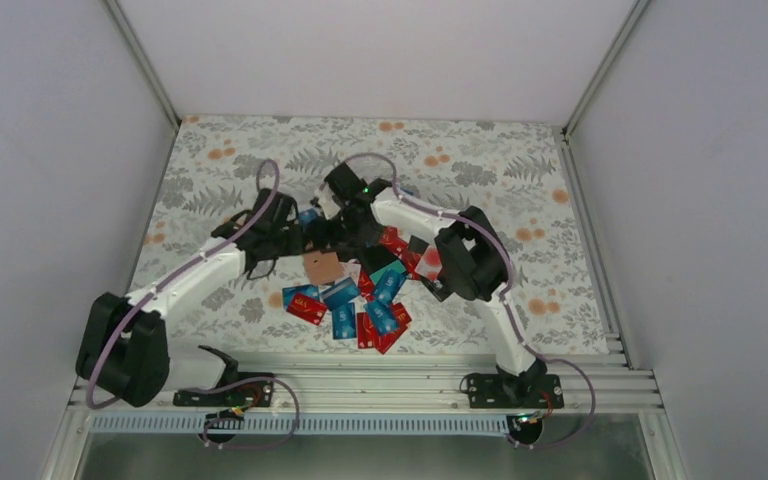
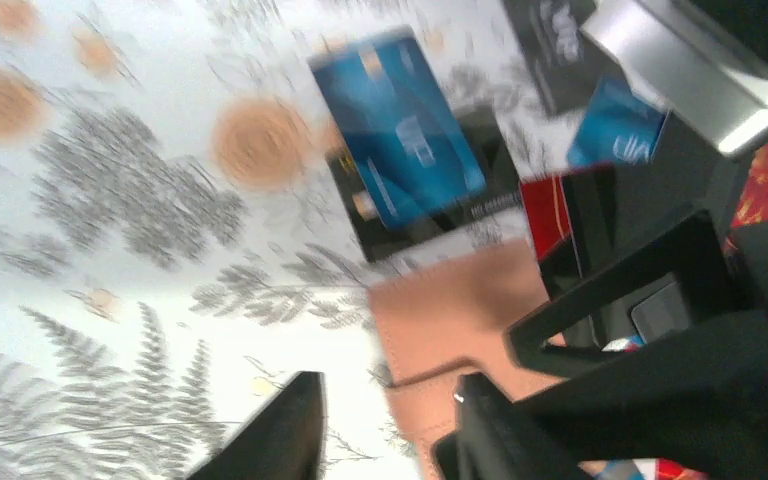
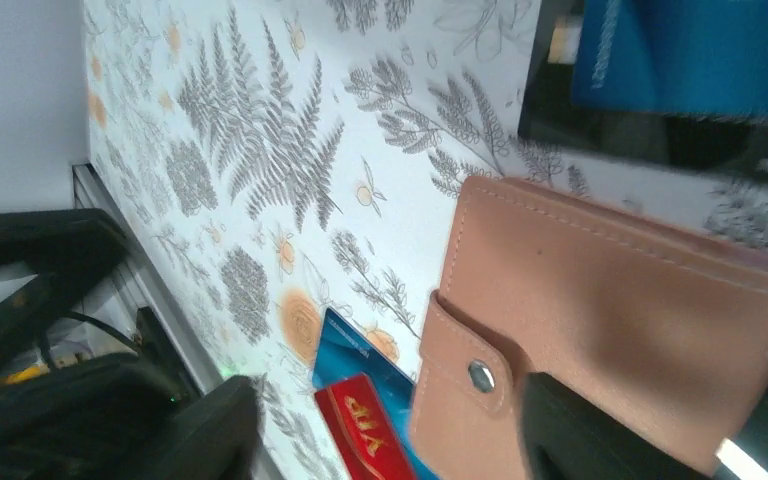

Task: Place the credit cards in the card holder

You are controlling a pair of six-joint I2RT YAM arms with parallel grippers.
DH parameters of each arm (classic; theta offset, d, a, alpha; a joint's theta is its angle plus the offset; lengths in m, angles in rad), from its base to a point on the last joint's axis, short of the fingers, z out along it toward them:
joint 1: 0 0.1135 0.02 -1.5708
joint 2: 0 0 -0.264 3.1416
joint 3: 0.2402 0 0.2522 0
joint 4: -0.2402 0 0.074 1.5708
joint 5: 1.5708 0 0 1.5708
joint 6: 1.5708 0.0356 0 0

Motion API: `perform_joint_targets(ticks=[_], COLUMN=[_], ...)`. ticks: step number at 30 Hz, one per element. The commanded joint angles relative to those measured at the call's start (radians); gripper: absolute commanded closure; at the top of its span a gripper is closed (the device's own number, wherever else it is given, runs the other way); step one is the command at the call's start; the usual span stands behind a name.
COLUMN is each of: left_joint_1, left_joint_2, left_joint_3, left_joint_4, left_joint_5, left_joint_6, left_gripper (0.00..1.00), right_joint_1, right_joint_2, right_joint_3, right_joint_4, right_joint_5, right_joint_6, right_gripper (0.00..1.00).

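The tan card holder (image 1: 322, 266) sits between my two grippers, its snap flap (image 3: 480, 375) closed. My left gripper (image 2: 388, 385) is open; one finger (image 2: 505, 430) lies over the holder (image 2: 460, 310), the other stands clear on the table side. My right gripper (image 3: 390, 390) is open too, wide, with one finger (image 3: 580, 430) above the holder (image 3: 640, 290). Several credit cards (image 1: 360, 305), blue, red and teal, lie heaped just in front of the holder. A blue card (image 2: 400, 125) rests on a black one (image 2: 430, 225). Another blue card (image 3: 355, 355) and a red card (image 3: 365, 430) show beside the holder.
A floral cloth (image 1: 460, 170) covers the table, walled by white panels on three sides. A metal rail (image 1: 360, 380) runs along the near edge with both arm bases. The right arm's elbow (image 1: 470, 255) hangs over the cards' right side.
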Motion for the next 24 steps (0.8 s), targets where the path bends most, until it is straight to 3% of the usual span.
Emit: perform_joint_targets(ticks=[1, 2, 4, 6, 9, 14, 19, 21, 24], left_joint_1=[0.005, 0.007, 0.016, 0.030, 0.064, 0.126, 0.216, 0.268, 0.338], left_joint_2=[-0.102, -0.118, -0.143, -0.153, -0.150, -0.152, -0.176, -0.163, -0.078], left_joint_3=[0.138, 0.165, 0.214, 0.262, 0.322, 0.334, 0.197, 0.159, 0.097], left_joint_4=[-0.107, -0.124, -0.145, -0.164, -0.167, -0.077, 0.159, 0.217, 0.308], left_joint_5=[-0.126, -0.157, -0.216, -0.269, -0.342, -0.485, -0.430, -0.328, -0.256], left_joint_6=[0.014, 0.021, 0.044, 0.060, 0.097, 0.205, 0.326, 0.319, 0.312], left_gripper=[0.50, 0.37, 0.14, 0.01, 0.00, 0.00, 0.00, 0.00, 0.00], right_joint_1=[-0.045, -0.064, -0.112, -0.166, -0.255, -0.359, -0.438, -0.463, -0.528], right_joint_2=[-0.106, -0.148, -0.242, -0.339, -0.504, -0.812, -0.984, -0.995, -0.962], right_joint_3=[0.176, 0.190, 0.182, 0.131, -0.001, -0.355, -0.632, -0.676, -0.750], right_joint_4=[-0.071, -0.072, -0.050, -0.017, 0.074, 0.331, 0.484, 0.498, 0.556], right_joint_5=[0.046, 0.058, 0.096, 0.152, 0.300, 0.601, 0.784, 0.979, 1.007], right_joint_6=[-0.109, -0.129, -0.163, -0.200, -0.258, -0.381, -0.390, -0.337, -0.382], right_gripper=[0.23, 0.05, 0.00, 0.00, 0.00, 0.00, 0.00, 0.00, 0.00])
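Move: The closed card holder lies about 7 cm to the left gripper's right, level with it fore and aft and some 8 cm below. From the right gripper it is about 1 cm ahead, 2 cm to the right and 5 cm below. A blue card on a black one lies about 9 cm beyond the holder and 3 cm to its left; a red card is 11 cm back and 3 cm left of it, and a striped blue card 8 cm back and 5 cm right of it. Leave the holder and part the hands. Swing the right gripper about 33 cm right, climbing high and then sinking some, and forward, turning it clockwise and tipping its fingers up. Raise the left gripper some 18 cm, then lower it slightly, while carrying it left and somewhat forward and tipping its fingers up. Open both wide early on. ##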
